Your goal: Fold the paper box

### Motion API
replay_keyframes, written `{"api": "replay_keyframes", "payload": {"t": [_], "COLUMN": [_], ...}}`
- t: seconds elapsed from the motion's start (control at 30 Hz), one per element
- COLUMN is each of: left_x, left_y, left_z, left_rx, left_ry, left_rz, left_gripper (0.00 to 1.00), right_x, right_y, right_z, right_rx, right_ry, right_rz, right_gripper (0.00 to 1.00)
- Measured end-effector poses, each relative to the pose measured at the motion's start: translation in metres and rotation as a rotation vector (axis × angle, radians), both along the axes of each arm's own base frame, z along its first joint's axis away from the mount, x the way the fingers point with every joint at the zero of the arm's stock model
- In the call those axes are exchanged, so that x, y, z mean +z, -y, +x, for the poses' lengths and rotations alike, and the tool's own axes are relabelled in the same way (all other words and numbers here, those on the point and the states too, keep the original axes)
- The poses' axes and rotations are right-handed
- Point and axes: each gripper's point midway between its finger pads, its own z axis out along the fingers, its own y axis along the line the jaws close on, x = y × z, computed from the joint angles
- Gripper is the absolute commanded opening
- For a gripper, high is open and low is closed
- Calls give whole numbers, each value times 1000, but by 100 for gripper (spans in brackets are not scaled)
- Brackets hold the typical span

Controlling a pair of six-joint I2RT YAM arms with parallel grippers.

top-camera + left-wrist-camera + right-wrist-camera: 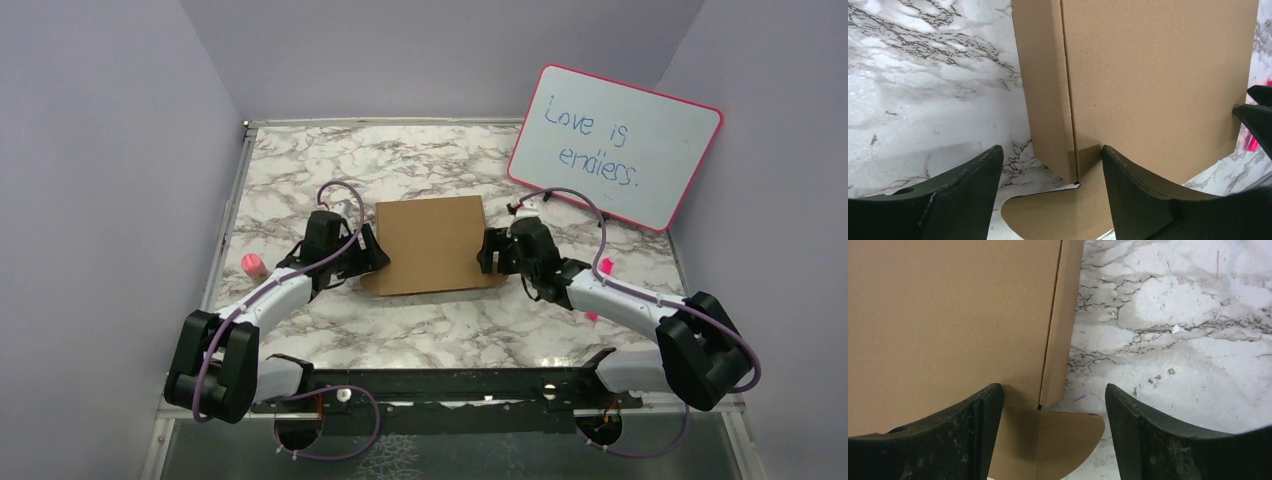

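The paper box (432,243) is plain brown cardboard, lying as a shallow closed shape mid-table with a flat flap along its near edge. My left gripper (372,255) is at its left side, open. In the left wrist view the box (1158,75) shows its folded side wall, and the gripper (1050,152) straddles the near left corner above a rounded tab (1048,215). My right gripper (490,250) is at the right side, open. In the right wrist view the gripper (1054,390) straddles the box's (948,315) near right corner and another rounded tab (1068,435). Neither gripper holds anything.
A pink-rimmed whiteboard (615,145) with blue writing leans at the back right. A small pink object (252,264) sits near the table's left edge, and another pink piece (604,267) lies by the right arm. Lilac walls enclose the marble table (420,160).
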Motion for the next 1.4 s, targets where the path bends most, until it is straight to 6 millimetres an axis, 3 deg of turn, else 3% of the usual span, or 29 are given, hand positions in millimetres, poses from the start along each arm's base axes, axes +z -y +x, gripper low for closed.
{"api": "replay_keyframes", "payload": {"t": [0.37, 0.67, 0.83, 1.0, 1.1, 1.4], "left_x": [-7, 9, 22, 7, -1, 3], "left_y": [1, -6, -6, 1, 6, 17], "left_z": [0, 1, 11, 23, 25, 43], "left_rx": [45, 79, 90, 83, 78, 63], "left_ry": [7, 55, 109, 68, 43, 59], "left_rz": [-48, -32, -42, -49, -74, -118], "left_gripper": [76, 77, 70, 59, 53, 49], "right_x": [-10, 8, 12, -6, -6, -3], "right_y": [-2, 2, 2, -1, -5, -15], "right_z": [1, 2, 7, 8, 12, 12], "right_rx": [-45, -22, -13, -3, 5, 68], "right_ry": [9, 48, 59, 15, 23, 14], "right_rz": [80, 88, 89, 76, 87, 89], "right_gripper": [77, 76, 69, 60, 57, 55]}}
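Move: The closed paper box's middle lies about 10 cm to the right of the left hand, 3 cm ahead and 3 cm below. From the right hand it is about 10 cm left, 3 cm ahead and 4 cm below. The lid's left tab sticks out some 4 cm back and 2 cm left of the left hand; its right tab is 3 cm back and 3 cm right of the right hand. Both hands dip, rise and resettle, the left 4 cm farther forward, fingers narrowing astride the box's side edges. ##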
